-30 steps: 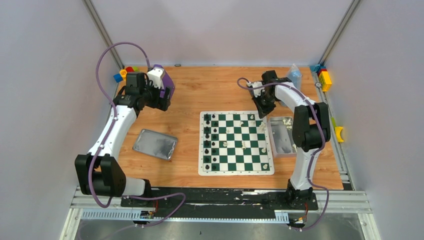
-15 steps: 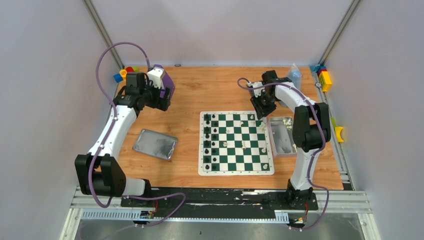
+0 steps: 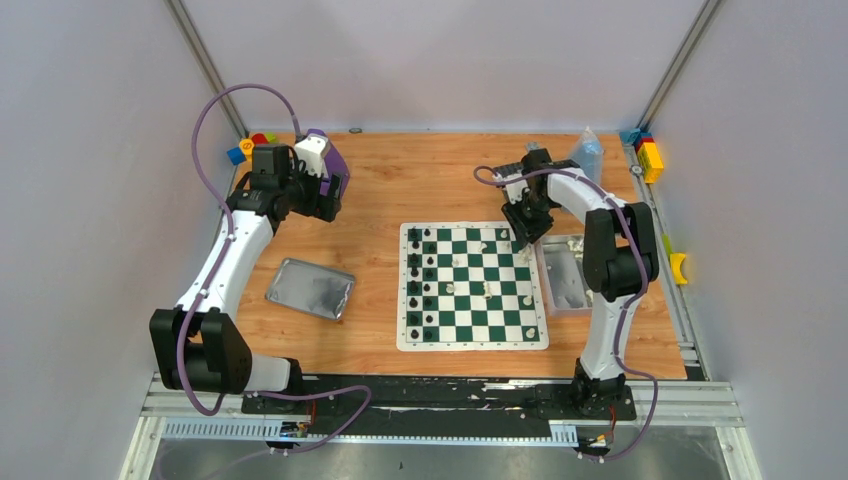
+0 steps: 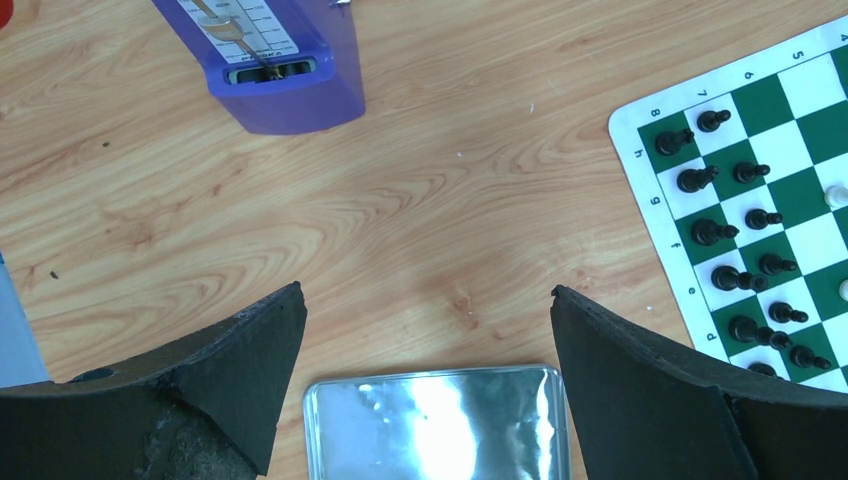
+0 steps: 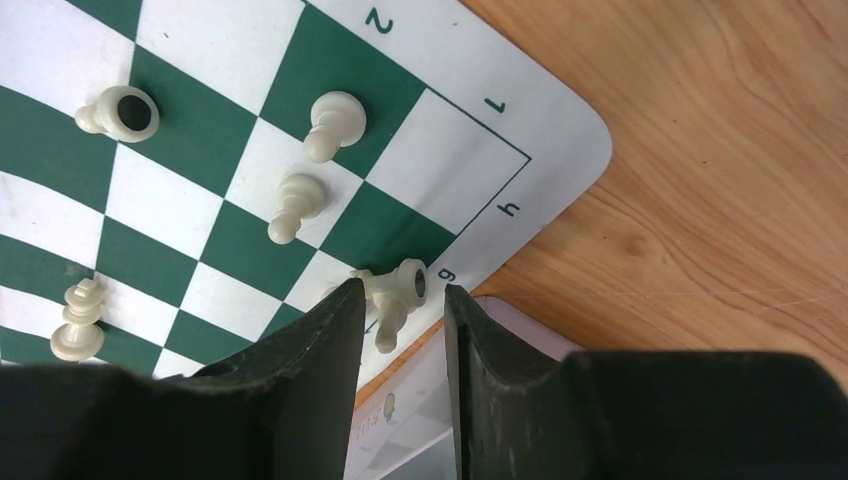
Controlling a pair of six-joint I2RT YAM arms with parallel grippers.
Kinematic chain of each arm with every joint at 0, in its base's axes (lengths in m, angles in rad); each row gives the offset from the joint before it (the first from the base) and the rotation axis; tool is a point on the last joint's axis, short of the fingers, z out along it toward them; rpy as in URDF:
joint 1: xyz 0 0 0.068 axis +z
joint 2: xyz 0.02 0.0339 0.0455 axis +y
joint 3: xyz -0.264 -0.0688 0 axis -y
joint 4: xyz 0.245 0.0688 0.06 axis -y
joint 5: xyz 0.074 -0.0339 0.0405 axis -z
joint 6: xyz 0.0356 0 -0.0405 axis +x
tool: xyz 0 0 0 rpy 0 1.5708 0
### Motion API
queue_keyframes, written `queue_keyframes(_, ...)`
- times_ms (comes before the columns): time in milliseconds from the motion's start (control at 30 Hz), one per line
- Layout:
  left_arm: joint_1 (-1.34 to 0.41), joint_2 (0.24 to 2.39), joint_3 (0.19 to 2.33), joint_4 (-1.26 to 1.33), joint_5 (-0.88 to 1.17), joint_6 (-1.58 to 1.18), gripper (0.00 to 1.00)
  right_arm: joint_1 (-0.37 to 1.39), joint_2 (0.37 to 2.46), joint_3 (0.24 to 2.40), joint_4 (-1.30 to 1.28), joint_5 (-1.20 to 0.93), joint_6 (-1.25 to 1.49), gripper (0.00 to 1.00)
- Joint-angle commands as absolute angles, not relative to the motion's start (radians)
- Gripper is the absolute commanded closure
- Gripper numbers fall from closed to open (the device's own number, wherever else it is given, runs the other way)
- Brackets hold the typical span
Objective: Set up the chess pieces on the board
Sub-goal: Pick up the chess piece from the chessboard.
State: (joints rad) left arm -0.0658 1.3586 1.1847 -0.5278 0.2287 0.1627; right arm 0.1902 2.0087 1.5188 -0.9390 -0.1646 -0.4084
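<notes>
The green and white board point(image 3: 470, 345) lies mid-table. Black chess pieces point(image 3: 420, 285) stand in two columns along its left side, also seen in the left wrist view point(image 4: 715, 232). A few white pieces point(image 3: 487, 292) are scattered on it. My right gripper point(image 3: 524, 238) hangs over the board's far right corner, open. In the right wrist view a white piece point(image 5: 395, 295) lies on its side on the board's border point(image 5: 540, 130) at the tips of that gripper point(image 5: 403, 290). My left gripper point(image 4: 425, 292) is open and holds nothing, above bare wood at the far left.
A flat metal lid point(image 3: 311, 288) lies left of the board, below my left gripper point(image 3: 325, 203). A metal tin point(image 3: 565, 275) with white pieces sits against the board's right edge. A purple metronome-like object point(image 3: 322, 158) stands far left. Toy blocks point(image 3: 650, 158) lie at the corners.
My right gripper's jaws went from shut to parted, and it shifted slightly nearer over the board's far right corner. The left arm has not moved.
</notes>
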Motion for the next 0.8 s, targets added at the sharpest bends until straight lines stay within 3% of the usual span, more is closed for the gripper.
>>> queue_keyframes(0, -0.059, 1.347, 1.185, -0.489, 0.247, 0.173, 0.0, 0.202, 2.033, 1.511, -0.957, -0.146, -0.424, 0.64)
queue_keyframes(233, -0.059, 1.348, 1.186, -0.489, 0.245, 0.171, 0.0, 0.202, 2.049, 1.516, -0.966, -0.145, -0.426, 0.68)
queue_keyframes(767, -0.059, 1.35, 1.183, -0.489, 0.246, 0.174, 0.0, 0.203, 2.038, 1.553, -0.957, -0.167, -0.41, 0.96)
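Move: The white chess piece lying tipped at the board's edge is almost under the right hand, about 1 cm back and 2 cm below, between the open fingers. A white standing piece is some 2 cm left and 2 cm back of the hand. The near pawn stands 4 cm left and 1 cm ahead, the far pawn 5 cm left and 5 cm ahead. The grey box's middle is about 10 cm right and 6 cm back. From the left hand the tipped piece lies roughly 45 cm right, 2 cm back and 18 cm below. Down and slightly back, the right hand sinks a little over 1 cm to bring its part-open fingers around the tipped white piece at the board's edge. It then stays there, pointing nearly straight down, while the fingers close from about a third open to a tenth and pinch the piece between the pads. ##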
